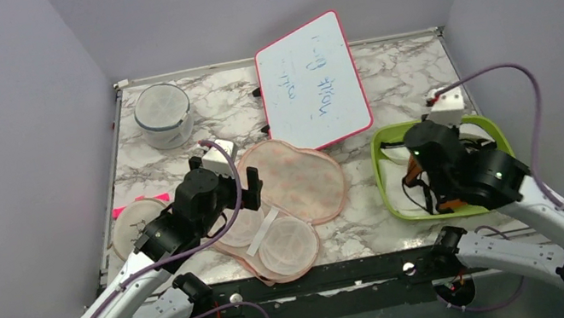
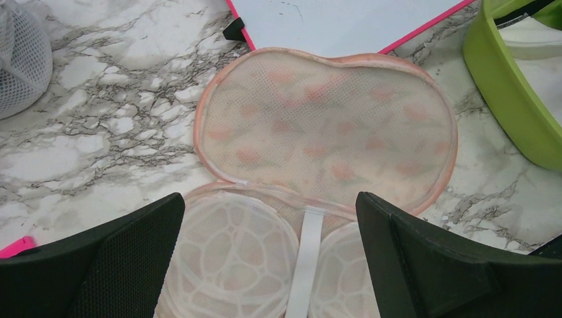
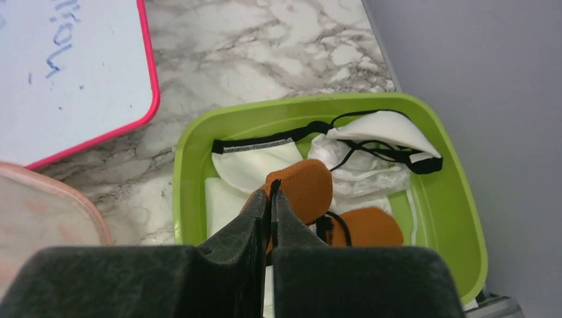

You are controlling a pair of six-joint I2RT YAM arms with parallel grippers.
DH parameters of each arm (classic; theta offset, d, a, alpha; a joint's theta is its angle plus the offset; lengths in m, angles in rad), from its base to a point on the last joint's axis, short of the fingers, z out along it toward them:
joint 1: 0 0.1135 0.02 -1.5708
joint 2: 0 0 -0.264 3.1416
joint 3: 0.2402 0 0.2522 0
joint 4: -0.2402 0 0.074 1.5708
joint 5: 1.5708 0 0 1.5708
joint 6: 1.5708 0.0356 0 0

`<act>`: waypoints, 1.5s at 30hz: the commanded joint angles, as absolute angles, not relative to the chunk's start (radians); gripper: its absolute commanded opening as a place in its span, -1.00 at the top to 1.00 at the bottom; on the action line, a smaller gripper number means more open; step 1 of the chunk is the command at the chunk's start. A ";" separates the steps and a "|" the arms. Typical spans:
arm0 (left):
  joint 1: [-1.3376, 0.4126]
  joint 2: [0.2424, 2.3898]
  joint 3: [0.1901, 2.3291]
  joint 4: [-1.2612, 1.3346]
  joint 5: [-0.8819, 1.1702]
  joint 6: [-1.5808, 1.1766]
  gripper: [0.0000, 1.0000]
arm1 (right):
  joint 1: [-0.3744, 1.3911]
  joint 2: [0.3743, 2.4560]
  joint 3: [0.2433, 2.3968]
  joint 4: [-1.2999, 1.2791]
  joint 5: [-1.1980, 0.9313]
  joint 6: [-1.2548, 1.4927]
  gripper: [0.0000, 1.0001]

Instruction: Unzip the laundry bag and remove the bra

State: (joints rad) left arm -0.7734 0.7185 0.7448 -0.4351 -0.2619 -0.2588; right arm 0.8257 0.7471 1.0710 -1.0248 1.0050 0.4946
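Note:
The peach-pink laundry bag (image 1: 299,178) lies unzipped and spread flat on the marble table, its lid (image 2: 325,132) folded back. The lower half shows two white round cages (image 2: 232,258) and a white strap. My left gripper (image 2: 270,202) hovers open well above that lower half, with nothing between its fingers; in the top view this left gripper (image 1: 247,189) is over the bag's left side. My right gripper (image 3: 272,193) is shut on the black-trimmed edge of the rust-orange bra (image 3: 306,187), over the green bin (image 3: 192,146). The bra's second cup (image 3: 368,228) rests lower in the bin.
White garments with black straps (image 3: 371,152) lie in the green bin (image 1: 387,185). A pink-edged whiteboard (image 1: 313,80) sits behind the bag. A white mesh cylinder (image 1: 164,114) stands at the back left, a round white disc pouch (image 1: 133,223) at the left edge.

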 commanded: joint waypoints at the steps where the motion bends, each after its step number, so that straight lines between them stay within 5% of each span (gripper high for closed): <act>1: -0.772 0.719 0.742 -0.420 -0.270 -0.252 -0.98 | 0.830 0.808 1.009 -0.937 1.045 0.656 0.98; 10: -0.771 0.707 0.742 -0.420 -0.268 -0.253 -0.98 | 0.654 0.949 0.829 -0.850 0.895 0.821 0.99; 16: -0.773 0.706 0.742 -0.420 -0.265 -0.255 -0.98 | 0.449 1.009 0.745 -0.588 0.620 0.623 0.98; 24: -0.773 0.714 0.742 -0.420 -0.265 -0.255 -0.98 | 0.431 1.064 0.730 -0.443 0.543 0.485 0.94; 36: -0.773 0.716 0.742 -0.420 -0.264 -0.256 -0.98 | 0.431 0.903 0.839 -0.501 0.394 0.373 -0.04; 39: -0.773 0.710 0.742 -0.420 -0.263 -0.256 -0.98 | 0.431 0.890 0.884 -0.531 0.199 0.291 -0.29; 42: -0.774 0.712 0.742 -0.419 -0.259 -0.256 -0.98 | 0.430 0.878 0.874 -0.490 -0.050 0.246 -0.77; 45: -0.773 0.717 0.744 -0.418 -0.256 -0.255 -0.98 | 0.431 0.910 0.836 -0.440 -0.285 0.243 -0.83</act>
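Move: The orange bra still hangs from my shut right fingers, over the green tub, whose middle is about 3 cm ahead, 4 cm to the right and 24 cm below. In the tub, the white bra lies about 8 cm ahead and 12 cm right of that hand; the emptied laundry bag is level with it, some 36 cm left. From my idle left hand, the tub's middle is roughly 47 cm right and 2 cm ahead. I lower the bra into the green tub with my right hand, sinking about 16 cm while easing some 7 cm forward and tipping the fingers further down. Low over the tub I open them to let go of it, then lift away some 10 cm and swing left towards the laundry bag, turning counter-clockwise, fingers nearly wide open. ##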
